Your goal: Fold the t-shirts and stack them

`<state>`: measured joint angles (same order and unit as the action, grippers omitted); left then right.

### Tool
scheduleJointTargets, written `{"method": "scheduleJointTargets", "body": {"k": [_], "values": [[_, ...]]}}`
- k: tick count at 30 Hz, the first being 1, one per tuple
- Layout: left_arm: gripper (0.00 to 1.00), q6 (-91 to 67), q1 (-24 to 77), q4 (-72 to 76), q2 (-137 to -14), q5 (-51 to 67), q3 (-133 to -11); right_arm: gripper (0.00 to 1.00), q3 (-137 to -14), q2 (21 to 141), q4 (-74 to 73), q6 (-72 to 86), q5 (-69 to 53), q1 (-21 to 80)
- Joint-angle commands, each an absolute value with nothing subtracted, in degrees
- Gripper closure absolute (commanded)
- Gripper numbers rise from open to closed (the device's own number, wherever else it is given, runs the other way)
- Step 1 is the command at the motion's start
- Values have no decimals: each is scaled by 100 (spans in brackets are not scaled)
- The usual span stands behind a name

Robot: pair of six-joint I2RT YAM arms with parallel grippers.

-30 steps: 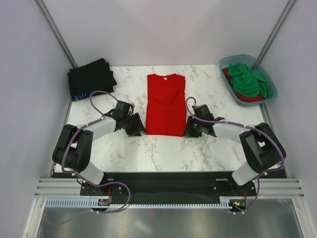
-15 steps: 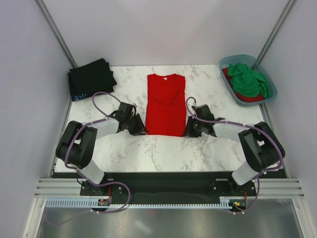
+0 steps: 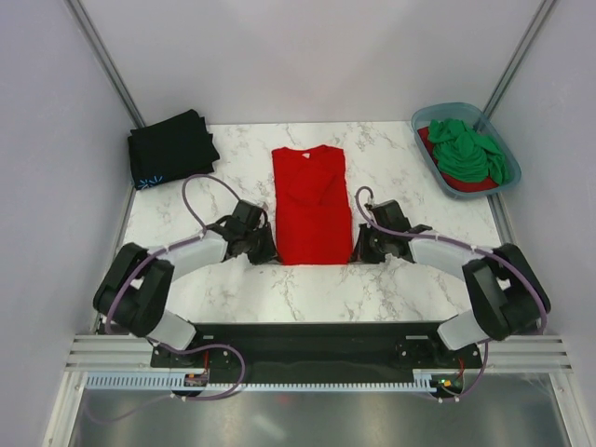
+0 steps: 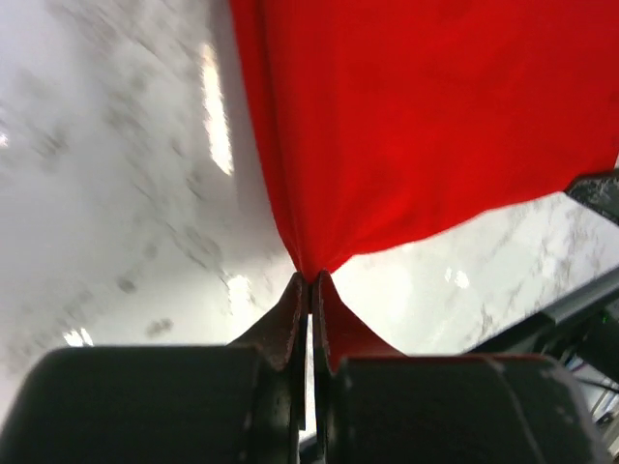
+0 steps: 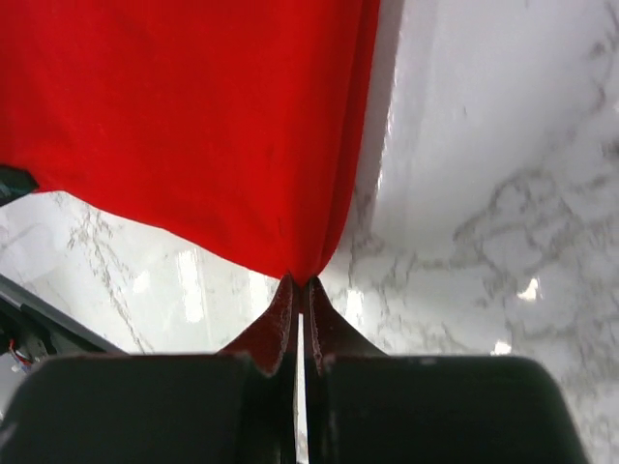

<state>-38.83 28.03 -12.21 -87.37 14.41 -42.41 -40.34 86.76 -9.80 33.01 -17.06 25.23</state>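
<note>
A bright red t-shirt (image 3: 310, 203) lies folded lengthwise on the middle of the marble table, collar away from the arms. My left gripper (image 3: 272, 253) is shut on its near left corner (image 4: 311, 263). My right gripper (image 3: 358, 251) is shut on its near right corner (image 5: 300, 273). Both corners are pinched between the fingertips and pulled toward the near edge of the table. A folded black t-shirt (image 3: 171, 147) with a small light-blue mark lies at the far left. A green t-shirt (image 3: 467, 149) is heaped on a red one (image 3: 480, 183) in the tub.
The blue-grey plastic tub (image 3: 438, 175) stands at the far right corner of the table. Grey walls close in the left, right and back sides. Both arms reach in low over the table's near half.
Both grippers have shut on the near corners of the red t-shirt. The arms have shifted a little toward the near edge, and the shirt's near hem has come with them.
</note>
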Motion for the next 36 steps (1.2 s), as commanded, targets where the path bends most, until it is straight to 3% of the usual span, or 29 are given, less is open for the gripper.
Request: {"method": "scheduleJointTargets", "body": {"k": [1,10,15,25,36], "values": [[98,-4122,3216,-1801,-8017,1187,-4096,100,-3789,7668,-1519,3295,-1872,2496],[98,-4579,4254,-3883,-5574,871,-4280,100,-4235,5206,-4067,3542,-1679,2627],[98,-4658,4280,-4701,-4799,616,-4972,100,-4972,4781,-5079,3683,-1442,2707],[98,-4368,4210,-4729,-5957,-526,-5888,100,-6468,6221,-5045,3042,-422,2698],[98,-3955,3393,-4536,-6986,-387,-6556,100,-7575,8013,-4615,2470,-246,2540]]}}
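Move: The folded red t-shirt's collar end, where its held near hem is to be taken, lies about 28 cm ahead and 7 cm right of the left hand, and some 28 cm ahead and 10 cm left of the right. The black stack is around 26 cm ahead and 28 cm left of the left hand; the blue basket stands roughly 27 cm ahead and 29 cm right of the right hand. All lie near hand height. The red t-shirt's near hem, still pinched at its two corners, is lifted and drawn back about 10 cm by both hands together, climbing roughly 17 cm. Then both swing it forward about 10 cm over the shirt, ending close to above where they started, while the left sinks a little and both wrists tip the fingers forward some 10 degrees. ##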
